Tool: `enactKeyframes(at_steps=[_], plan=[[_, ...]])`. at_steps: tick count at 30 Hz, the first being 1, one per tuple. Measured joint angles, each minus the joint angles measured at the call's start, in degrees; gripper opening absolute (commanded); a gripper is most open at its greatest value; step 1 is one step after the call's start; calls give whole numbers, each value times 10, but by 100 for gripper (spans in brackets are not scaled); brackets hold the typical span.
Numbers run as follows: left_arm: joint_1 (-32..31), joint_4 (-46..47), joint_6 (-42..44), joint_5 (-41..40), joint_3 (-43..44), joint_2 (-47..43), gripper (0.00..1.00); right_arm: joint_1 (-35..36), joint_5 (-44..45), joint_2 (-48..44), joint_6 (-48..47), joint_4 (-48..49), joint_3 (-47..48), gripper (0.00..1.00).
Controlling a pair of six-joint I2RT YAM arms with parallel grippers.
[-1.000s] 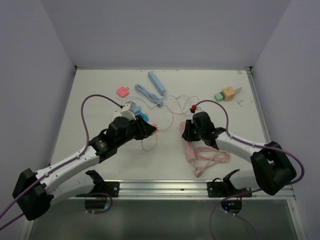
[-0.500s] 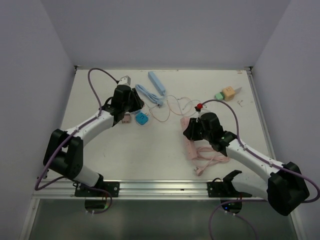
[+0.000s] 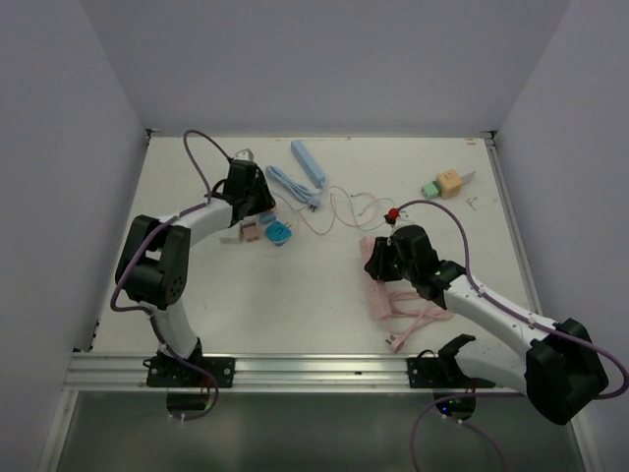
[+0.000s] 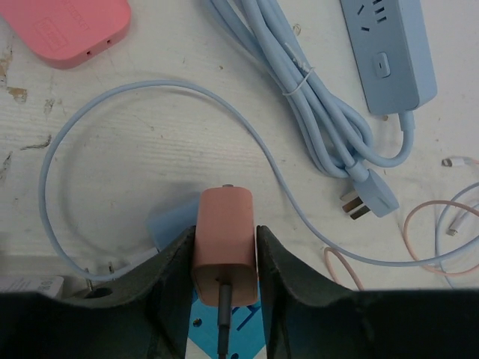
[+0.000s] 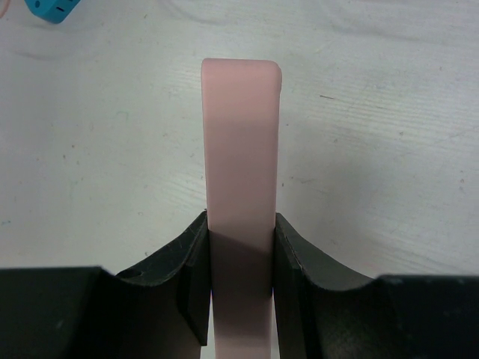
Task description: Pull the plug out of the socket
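Observation:
My left gripper [image 3: 253, 226] [image 4: 224, 238] is shut on a pink plug [image 4: 224, 243], a small rounded block with a dark pin, held just over a blue adapter [image 4: 224, 329] at the back left. The plug [image 3: 252, 233] is far apart from the pink socket strip [image 3: 377, 295]. My right gripper [image 3: 377, 264] [image 5: 241, 223] is shut on that strip [image 5: 241, 142], which is held raised over the table, right of centre, with its pink cord coiled beside it.
A light blue power strip [image 3: 308, 162] [image 4: 389, 52] and its coiled cable [image 4: 299, 90] lie at the back. A pink adapter [image 4: 67, 30] lies near the plug. Thin pink cable [image 3: 339, 208] loops mid-table. Green and orange cubes [image 3: 444, 184] sit back right.
My left gripper swung from beside the pink strip to the back left, taking the pink plug away from it. My right gripper stayed clamped on the strip, shifting slightly right.

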Motion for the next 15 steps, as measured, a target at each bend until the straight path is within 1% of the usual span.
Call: enactKeyframes(at_steps=[1,3,4,6,7,9,10,11,12,13,14,15], plan=[[0,-1,2,-1,1,0,53,0,2,5,0,0,0,0],[0,-6,5,-1,1,-2,61,0,4,17,2,0,0,0],[-1,-11,6,-1,1,-5,68,0,6,26,4,0,0,0],[-1,-24,8,-3,1,-16,76,0,11,44,9,-1,0,0],[-1,-30,9,-4,1,-26,83,0,15,54,10,-1,0,0],[-1,-40,12,-7,1,-51,89,0,20,73,15,-3,1,0],[-1,-45,13,-9,1,-68,94,0,23,82,17,-4,1,2],[-1,-53,14,-11,2,-87,96,0,26,89,19,-4,2,10],[-1,-60,16,-14,5,-105,97,0,30,97,21,-7,3,25],[-1,-66,17,-15,8,-126,98,0,32,104,24,-13,7,31],[-1,-72,18,-16,10,-146,98,0,34,110,26,-18,11,45],[-1,-78,21,-17,12,-168,98,0,36,114,30,-22,15,52]])
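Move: The left hand still pinches the pink plug about 5 cm above the table, nearly over the teal plug, which sits some 4 cm below and 1 cm back. The light blue plug lies about 4 cm ahead and 2 cm left of the hand, and the brown plug roughly 6 cm left and 1 cm back. The right hand grips the pink socket strip a little ahead of its middle, with its coiled pink cord some 9 cm right, 5 cm back and 7 cm below. The left fingers spread from their grip to almost fully open and let go of the pink plug, and after a brief, slight pull back the left hand climbs about 11 cm, clear of the cluster of plugs. Meanwhile the right hand lowers the pink socket strip some 5 cm towards the table, drifting a little right and tipping its fingers about 10 degrees further down, and at the very end its grip just starts to slacken. ##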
